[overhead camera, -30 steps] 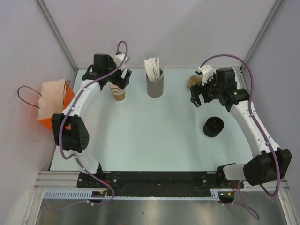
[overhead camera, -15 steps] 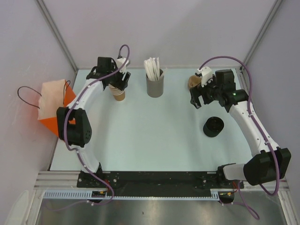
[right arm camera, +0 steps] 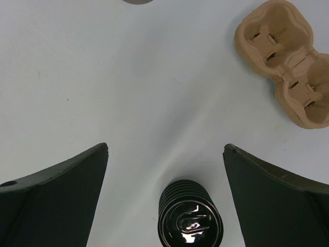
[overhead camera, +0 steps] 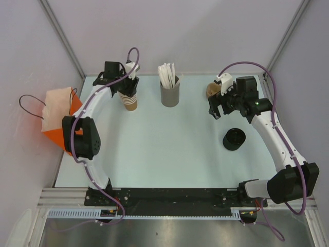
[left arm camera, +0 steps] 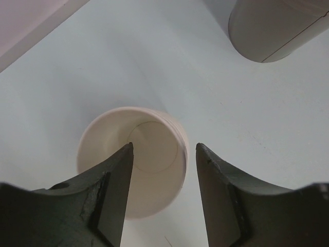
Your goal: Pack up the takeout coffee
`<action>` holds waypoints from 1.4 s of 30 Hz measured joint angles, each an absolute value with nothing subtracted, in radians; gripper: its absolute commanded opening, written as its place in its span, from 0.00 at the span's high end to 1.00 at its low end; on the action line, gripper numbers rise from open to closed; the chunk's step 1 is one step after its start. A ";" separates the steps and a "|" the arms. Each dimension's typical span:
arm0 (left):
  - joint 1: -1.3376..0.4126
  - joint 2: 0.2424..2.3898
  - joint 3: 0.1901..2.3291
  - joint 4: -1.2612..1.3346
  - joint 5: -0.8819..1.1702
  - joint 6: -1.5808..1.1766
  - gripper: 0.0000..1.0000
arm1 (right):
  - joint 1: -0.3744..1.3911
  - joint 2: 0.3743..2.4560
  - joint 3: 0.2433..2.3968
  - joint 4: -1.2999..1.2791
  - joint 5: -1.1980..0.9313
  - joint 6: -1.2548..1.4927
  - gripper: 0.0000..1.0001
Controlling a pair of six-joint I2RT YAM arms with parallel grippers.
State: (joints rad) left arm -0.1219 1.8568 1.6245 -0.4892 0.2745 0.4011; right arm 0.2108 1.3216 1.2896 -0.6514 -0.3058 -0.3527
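A stack of nested brown paper cups stands at the back left of the table. From above its pale rims and inside show. The takeout coffee as a single separate cup is out of view. My left gripper hangs right over the stack, its jaws partly drawn in but open. The left fingertip lies over the cup's mouth and the right fingertip just outside the right rim, with a gap. My right gripper is wide open and empty above bare table at the back right.
A grey cup of white sticks stands right of the stack and shows in the left wrist view's corner. A tan pulp cup carrier lies at the back right. A stack of black lids sits below the right gripper. An orange bag hangs at the left edge.
The left gripper's jaws have narrowed from wide open and it has settled lower over the cup stack. The right arm has barely moved.
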 measured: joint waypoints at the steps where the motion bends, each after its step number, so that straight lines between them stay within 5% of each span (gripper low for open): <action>1: -0.121 1.860 1.625 -0.492 0.276 0.401 0.45 | 0.211 1.322 1.290 -0.651 -0.306 -0.353 0.00; 22: -0.118 1.880 1.625 -0.526 0.300 0.401 0.76 | 0.211 1.322 1.279 -0.642 -0.312 -0.353 0.00; 32: -0.117 1.880 1.626 -0.537 0.300 0.400 0.99 | 0.211 1.322 1.279 -0.641 -0.323 -0.353 0.00; 42: -0.116 1.879 1.626 -0.538 0.299 0.393 1.00 | 0.211 1.322 1.279 -0.641 -0.327 -0.353 0.00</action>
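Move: The left hand is over the near-right rim of the cup stack, one finger inside it, one outside; the stack's middle lies about 2 cm ahead, 3 cm left and 6 cm down. The grey straw holder stands some 16 cm to this hand's right and 3 cm ahead; the orange bag is roughly 27 cm left and 16 cm back. From the right hand the cup stack is about 15 cm ahead and 40 cm left, 13 cm lower. The left hand sinks about 1.5 cm, easing slightly back, and shuts its half-open fingers, pinching the stack's near-right rim. ##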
